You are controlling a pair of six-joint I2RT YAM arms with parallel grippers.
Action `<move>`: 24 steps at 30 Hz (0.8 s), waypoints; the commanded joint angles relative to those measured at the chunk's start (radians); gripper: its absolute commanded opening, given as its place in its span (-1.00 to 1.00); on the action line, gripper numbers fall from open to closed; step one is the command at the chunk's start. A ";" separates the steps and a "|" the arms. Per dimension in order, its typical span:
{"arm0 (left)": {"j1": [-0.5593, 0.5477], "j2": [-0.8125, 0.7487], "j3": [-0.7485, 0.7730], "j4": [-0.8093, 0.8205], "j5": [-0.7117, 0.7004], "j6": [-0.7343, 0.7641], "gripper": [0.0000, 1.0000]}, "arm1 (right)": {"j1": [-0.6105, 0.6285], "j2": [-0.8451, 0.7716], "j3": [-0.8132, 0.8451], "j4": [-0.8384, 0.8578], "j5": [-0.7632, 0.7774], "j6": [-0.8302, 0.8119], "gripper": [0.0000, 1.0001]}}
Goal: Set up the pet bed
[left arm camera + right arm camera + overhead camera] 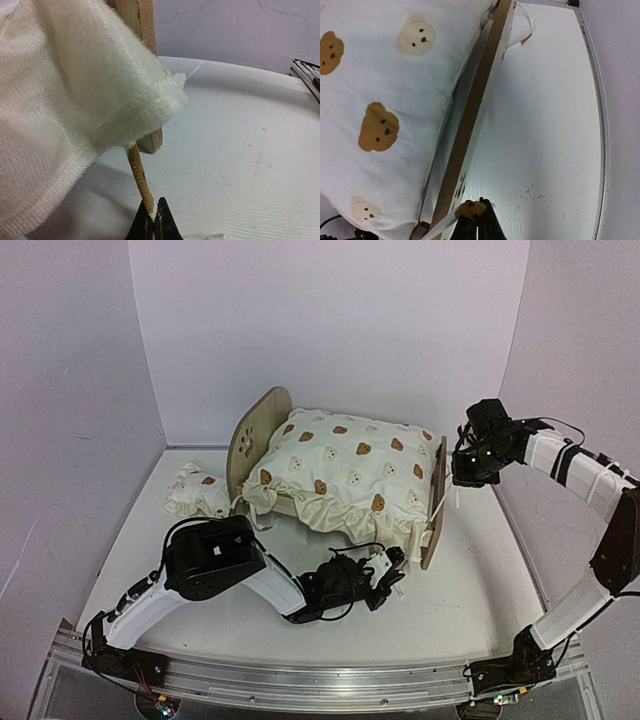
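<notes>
The pet bed [258, 432] stands mid-table, its light-wood headboard with a paw cutout at the left and its footboard [437, 510] at the right. A cream bear-print cushion [345, 475] covers it. My left gripper [397, 568] is low at the bed's near right corner. In the left wrist view it [154, 216] is shut on a tan tie [137, 172] that runs up under the cushion's ruffle [65, 100], beside a wooden leg [150, 141]. My right gripper [458, 480] hovers by the footboard's far end. There it [476, 212] is shut on a brown-tipped tie [470, 208] next to the footboard [475, 100].
A small bear-print pillow [197, 490] lies on the table left of the headboard. White walls close in the back and both sides. The left arm's body [215, 558] stretches across the near table. Another tie loop [526, 22] hangs at the footboard's far end.
</notes>
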 commanded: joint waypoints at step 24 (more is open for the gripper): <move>0.065 -0.894 -0.708 -0.280 0.086 -0.289 0.03 | 0.043 -0.489 -0.447 0.102 -0.438 0.085 0.26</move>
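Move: The tie knot at the near end of the footboard lies about 9 cm ahead of the left hand, 7 to its right and 5 above. From the right hand the knot is roughly 12 cm back, 7 left and 11 below. The footboard's middle is some 2 cm back, 5 left and 9 below the right hand, and the bear-print bedding's middle about 5 cm ahead, 28 left and 7 below it. Both hands let go of the tie ends they hold. The right keeps its grip as it swings back about 20 cm past the footboard's near end, lifting slightly and then dropping steeply, opens near the low point and eases a little forward and up. The left starts opening as it draws back, then swings left and finally rises, ending some 15 cm off, away from the knot. ##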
